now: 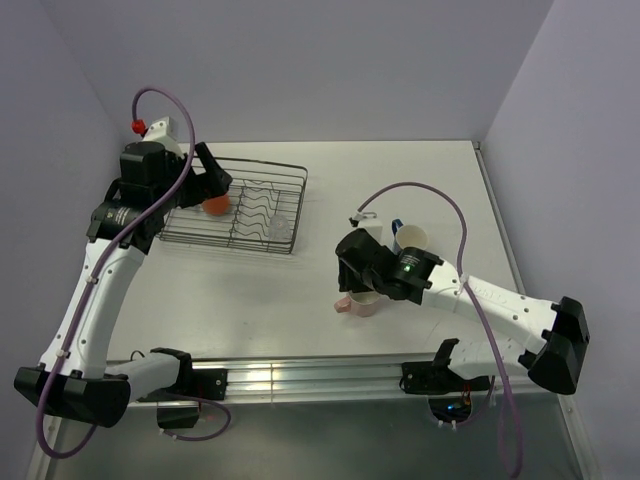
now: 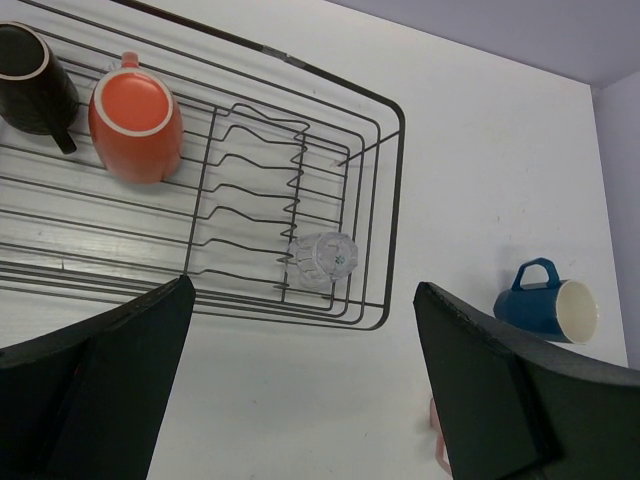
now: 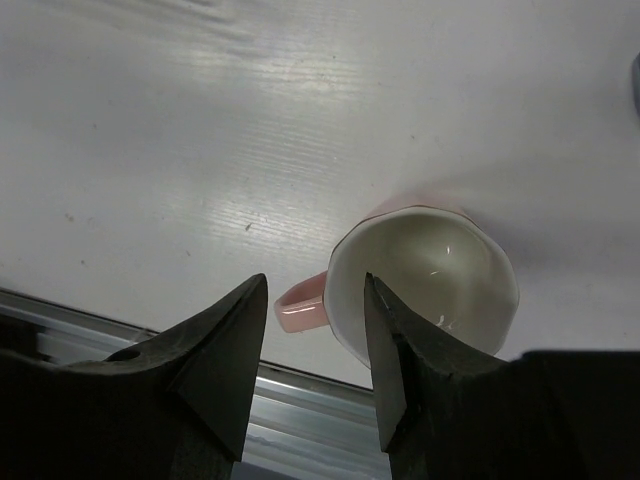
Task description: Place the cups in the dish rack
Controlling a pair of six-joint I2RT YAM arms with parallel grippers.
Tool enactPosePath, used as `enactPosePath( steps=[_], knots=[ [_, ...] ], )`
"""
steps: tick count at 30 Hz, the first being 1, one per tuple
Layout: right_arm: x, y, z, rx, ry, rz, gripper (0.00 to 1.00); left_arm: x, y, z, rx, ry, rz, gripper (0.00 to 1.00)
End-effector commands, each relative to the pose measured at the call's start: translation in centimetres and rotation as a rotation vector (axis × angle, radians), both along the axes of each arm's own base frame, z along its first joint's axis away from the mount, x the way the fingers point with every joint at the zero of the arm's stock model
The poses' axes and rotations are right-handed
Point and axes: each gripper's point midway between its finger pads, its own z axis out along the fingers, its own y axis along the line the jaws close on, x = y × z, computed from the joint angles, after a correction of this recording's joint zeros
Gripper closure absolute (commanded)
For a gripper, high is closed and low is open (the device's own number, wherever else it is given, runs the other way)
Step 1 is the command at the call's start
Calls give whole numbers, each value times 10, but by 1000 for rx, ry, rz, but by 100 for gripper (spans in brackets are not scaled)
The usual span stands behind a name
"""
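Note:
The dish rack [image 1: 302, 190] stands at the back left. In the left wrist view the rack [image 2: 396, 190] holds the dark brown cup [image 2: 30, 65], the orange cup [image 2: 135, 115] and the clear glass tumbler [image 2: 322, 258]. The orange cup [image 1: 214, 205] and the tumbler [image 1: 280, 228] also show from the top. My left gripper [image 2: 302, 290] is open and empty above the rack. The blue cup [image 1: 402, 236] stands upright on the table. The pink cup [image 3: 425, 280] stands upright. My right gripper [image 3: 312, 282] is open, one finger over its inside, the other outside by the handle [image 3: 300, 305].
The metal rail [image 1: 300, 378] runs along the table's near edge, close below the pink cup [image 1: 357, 303]. The blue cup [image 2: 545, 305] stands right of the rack, just behind my right arm [image 1: 480, 295]. Walls close in at the back and both sides.

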Motion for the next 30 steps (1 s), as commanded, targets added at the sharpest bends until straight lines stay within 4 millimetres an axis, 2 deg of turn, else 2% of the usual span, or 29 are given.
enactPosePath(
  steps=[1, 6, 17, 20, 23, 24, 25, 26, 28, 30],
  knots=[
    [3, -1, -9, -15, 0, -45, 49, 0, -7, 17, -23, -70, -35, 1],
    [4, 2, -18, -17, 10, -48, 48, 2, -10, 13, -23, -62, -47, 1],
    [6, 9, -52, -66, 62, -42, 48, 4, -14, 6, -24, -53, -66, 1],
    [7, 8, -60, -78, 68, -55, 51, 4, -15, 3, -23, -48, -68, 1],
    [8, 9, -65, -73, 69, -59, 65, 4, -16, -1, -24, -45, -73, 1],
    [9, 9, -65, -71, 68, -59, 73, 4, -16, -2, -24, -43, -73, 1],
    [9, 10, -66, -77, 69, -52, 90, 5, -16, -4, -22, -41, -74, 1],
    [11, 8, -65, -81, 65, -58, 98, 5, -16, -4, -21, -39, -73, 1],
    [12, 5, -60, -96, 56, -57, 100, 5, -16, -6, -24, -35, -74, 1],
    [15, 6, -45, -87, 37, -50, 100, 3, -18, -4, -31, -40, -83, 1]
  ],
)
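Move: The pink cup's middle lies about 4 cm to the right of my half-open right hand, 1 cm ahead and some 8 cm down, so its left wall by the handle is almost straight under the fingers. The blue cup stands roughly 12 cm ahead and 14 cm right; the clear cup in the rack is about 14 cm ahead and 15 cm left. From my left hand the pink cup is about 13 cm back, 31 cm right and 25 cm below. I sink my right hand almost straight down, about 6.5 cm, onto the pink cup's left rim, one finger inside and one outside, tipping the wrist by under ten degrees. At the bottom I shut the fingers from half open and pinch the wall, then start up by barely half a centimetre. My open, empty left hand sinks about 2 cm by the rack. ##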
